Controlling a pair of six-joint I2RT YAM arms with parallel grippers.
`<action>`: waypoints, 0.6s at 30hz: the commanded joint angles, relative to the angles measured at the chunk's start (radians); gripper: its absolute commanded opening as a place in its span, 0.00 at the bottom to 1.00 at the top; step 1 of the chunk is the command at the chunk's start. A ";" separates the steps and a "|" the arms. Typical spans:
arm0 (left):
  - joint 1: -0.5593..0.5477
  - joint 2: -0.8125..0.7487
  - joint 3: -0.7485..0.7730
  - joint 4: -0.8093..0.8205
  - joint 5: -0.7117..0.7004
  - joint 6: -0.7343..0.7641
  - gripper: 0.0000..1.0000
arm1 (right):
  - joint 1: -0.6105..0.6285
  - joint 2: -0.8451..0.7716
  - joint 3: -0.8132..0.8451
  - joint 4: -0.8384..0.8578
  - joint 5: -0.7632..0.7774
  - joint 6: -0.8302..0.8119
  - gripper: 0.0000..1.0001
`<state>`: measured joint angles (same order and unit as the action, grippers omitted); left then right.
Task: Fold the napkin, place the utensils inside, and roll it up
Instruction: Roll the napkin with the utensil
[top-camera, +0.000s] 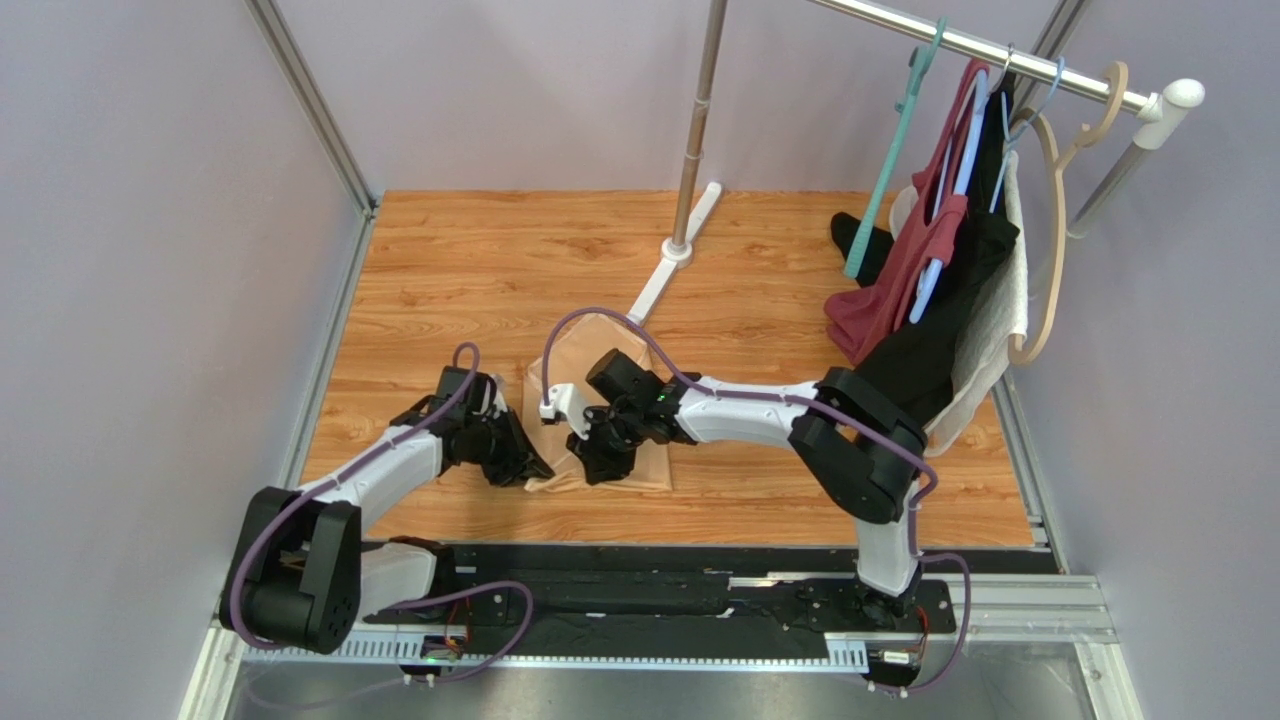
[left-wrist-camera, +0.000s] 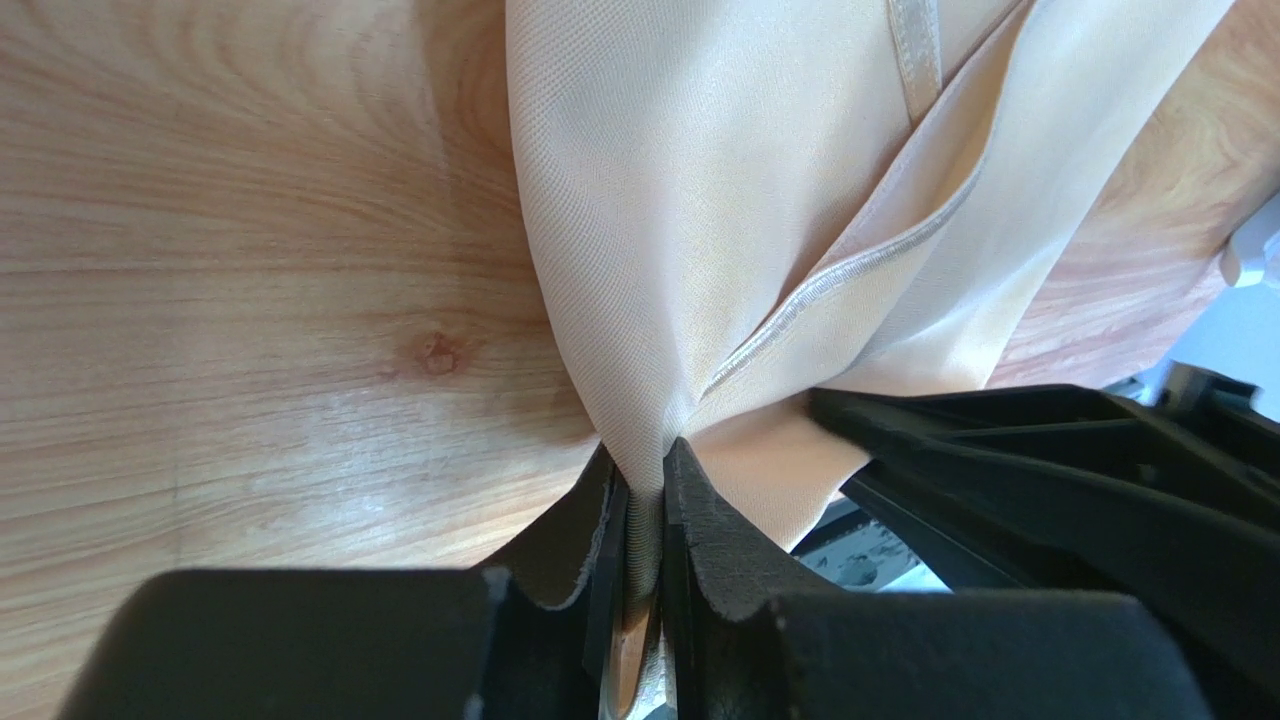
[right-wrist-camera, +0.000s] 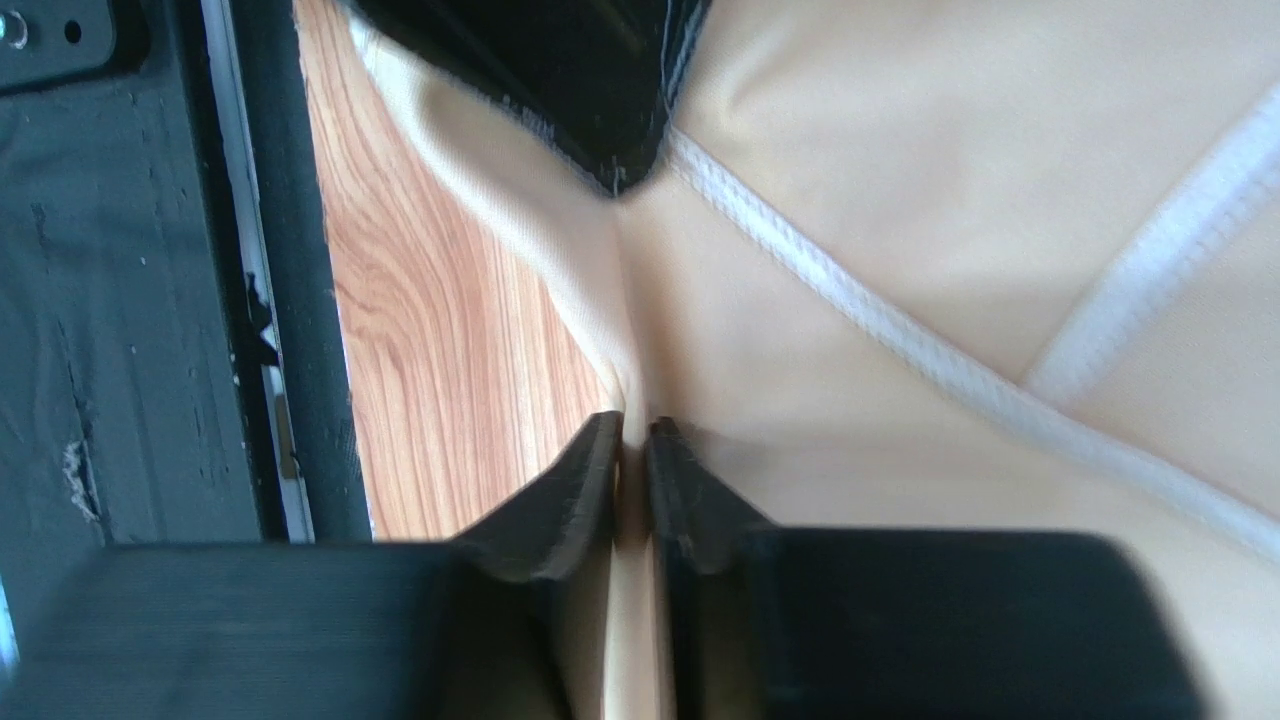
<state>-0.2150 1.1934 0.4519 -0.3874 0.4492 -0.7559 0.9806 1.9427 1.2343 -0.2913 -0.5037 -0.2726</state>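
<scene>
The peach-tan napkin (top-camera: 649, 462) lies bunched on the wooden table between my two grippers, partly hidden under them in the top view. My left gripper (top-camera: 526, 458) is shut on a pinch of the napkin (left-wrist-camera: 721, 225) at its left side. My right gripper (top-camera: 598, 455) is shut on a fold of the napkin (right-wrist-camera: 902, 195) close beside it. In the right wrist view the left gripper's black fingertip (right-wrist-camera: 601, 90) sits just ahead. The white spoon is not in view.
A metal pole (top-camera: 694, 135) with a long white foot (top-camera: 669, 270) stands behind the grippers. A rack at the right holds dark red (top-camera: 902, 278), black (top-camera: 947, 330) and white garments on hangers. The black base rail (top-camera: 676, 593) runs along the near edge.
</scene>
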 joint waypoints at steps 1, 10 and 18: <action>0.000 0.031 0.059 -0.093 -0.004 0.033 0.00 | -0.003 -0.122 -0.070 0.130 0.068 0.022 0.23; 0.011 0.144 0.122 -0.145 0.054 0.053 0.00 | 0.053 -0.320 -0.309 0.423 0.232 0.040 0.78; 0.068 0.215 0.153 -0.179 0.123 0.089 0.00 | 0.197 -0.292 -0.343 0.517 0.407 -0.050 0.81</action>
<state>-0.1669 1.3792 0.5739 -0.5201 0.5323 -0.7052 1.1206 1.6394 0.8959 0.0971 -0.2165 -0.2642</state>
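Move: Both hands already have the napkin's folded near edge between their fingers: the left hand grips its left end, and the right hand's fingers straddle the fold's middle part, about 5 cm to the right of the left hand. From the right hand, the middle of the napkin lies roughly 10 cm ahead, 3 cm right and 2 cm down. The white rack foot is some 23 cm ahead, 9 cm right and 2 cm below. The right fingers let go of the napkin's folded near edge, opening wide as the hand rises about 4.5 cm off it, first veering a little right, then swinging back left and slightly towards the base while its fingertips tilt some 20 degrees forward. The left hand stays in place with its pinch on the left end, tipping its fingertips about 10 degrees back towards the base. ##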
